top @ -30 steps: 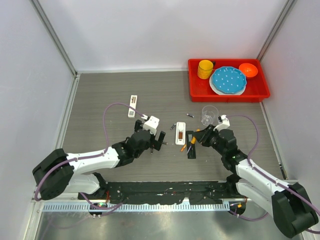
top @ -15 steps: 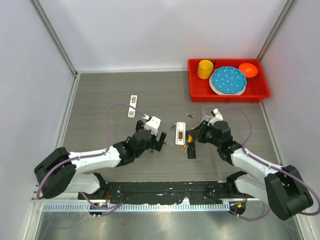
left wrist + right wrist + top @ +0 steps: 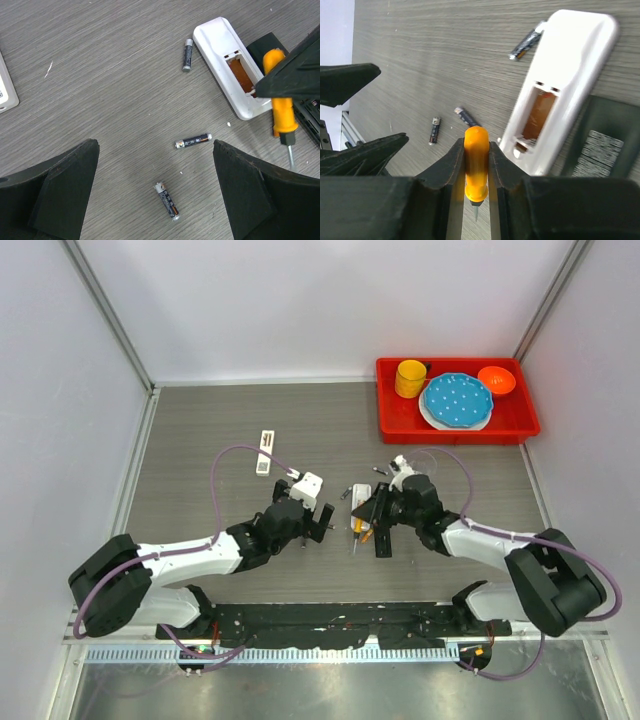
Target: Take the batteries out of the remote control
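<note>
A white remote (image 3: 222,50) lies back up with its battery compartment (image 3: 241,75) open, brown inside, no cell visible in it. Four dark batteries lie loose on the table: one beside the remote's end (image 3: 187,48), one farther back, two nearer my left gripper (image 3: 193,141) (image 3: 167,201). My left gripper (image 3: 155,146) is open and empty, hovering over those two. My right gripper (image 3: 476,165) is shut on an orange-handled screwdriver (image 3: 476,160), held just above the remote (image 3: 565,75) near its compartment. In the top view the right gripper (image 3: 370,513) partly covers the remote (image 3: 360,496).
A black remote (image 3: 383,542) lies right of the white one. A second white remote (image 3: 265,452) lies at the far left. A clear cup (image 3: 424,460) stands behind the right arm. A red tray (image 3: 392,422) at the back right holds a yellow cup, blue plate and orange bowl.
My right gripper has moved left with the screwdriver, from beside the black remote to over the white remote. The left arm has barely moved.
</note>
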Controlling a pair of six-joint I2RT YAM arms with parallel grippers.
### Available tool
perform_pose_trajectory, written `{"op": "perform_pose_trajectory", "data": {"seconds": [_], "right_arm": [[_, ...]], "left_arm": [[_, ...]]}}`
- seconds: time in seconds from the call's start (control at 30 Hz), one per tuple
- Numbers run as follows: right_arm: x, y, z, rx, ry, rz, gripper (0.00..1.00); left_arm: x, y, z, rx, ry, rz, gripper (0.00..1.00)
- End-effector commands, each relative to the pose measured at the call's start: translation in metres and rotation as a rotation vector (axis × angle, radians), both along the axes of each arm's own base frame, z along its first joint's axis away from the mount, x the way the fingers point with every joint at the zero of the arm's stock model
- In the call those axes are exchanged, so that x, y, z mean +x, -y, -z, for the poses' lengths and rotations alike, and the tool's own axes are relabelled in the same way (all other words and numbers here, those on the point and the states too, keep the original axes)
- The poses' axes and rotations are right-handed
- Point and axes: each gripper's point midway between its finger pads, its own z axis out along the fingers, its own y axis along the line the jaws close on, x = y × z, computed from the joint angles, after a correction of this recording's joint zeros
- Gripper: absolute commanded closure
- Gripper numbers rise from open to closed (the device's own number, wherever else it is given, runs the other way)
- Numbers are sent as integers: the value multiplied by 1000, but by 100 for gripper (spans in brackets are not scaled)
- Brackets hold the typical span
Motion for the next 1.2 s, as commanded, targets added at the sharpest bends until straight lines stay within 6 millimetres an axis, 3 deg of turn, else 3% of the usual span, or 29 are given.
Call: {"op": "perform_pose_trajectory", "data": {"seconds": [0.0, 0.2, 0.37, 0.63, 0.9, 1.17], "right_arm": [[9, -31, -24, 57, 75, -64, 98], [5, -54, -10, 52, 28, -124, 98], [7, -59, -1, 50, 5, -126, 98], [7, -63, 8, 25, -30, -140, 89], [10, -61, 2, 14, -8, -134, 70], [14, -43, -6, -43, 45, -60, 47]], "left_arm": [[9, 7, -25, -58, 50, -17, 0], [10, 5, -22, -47, 51, -24, 0], [9, 6, -24, -51, 51, -17, 0], [10, 7, -21, -42, 47, -16, 0], [10, 7, -22, -40, 49, -18, 0], [10, 7, -21, -38, 47, -18, 0]]}}
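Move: The right hand holds the orange screwdriver just above the white remote, whose middle lies about 2 cm ahead and 3 cm below. The bare spot for the screwdriver is some 5 cm left and 3 cm down; one loose battery lies about 7 cm left and 3 cm back, another 4 cm left and 6 cm ahead. From the left hand the spot is roughly 8 cm right, 4 cm back and 6 cm below. The right hand carries the screwdriver about 5 cm left, lowers it beside the white remote and lets go. ##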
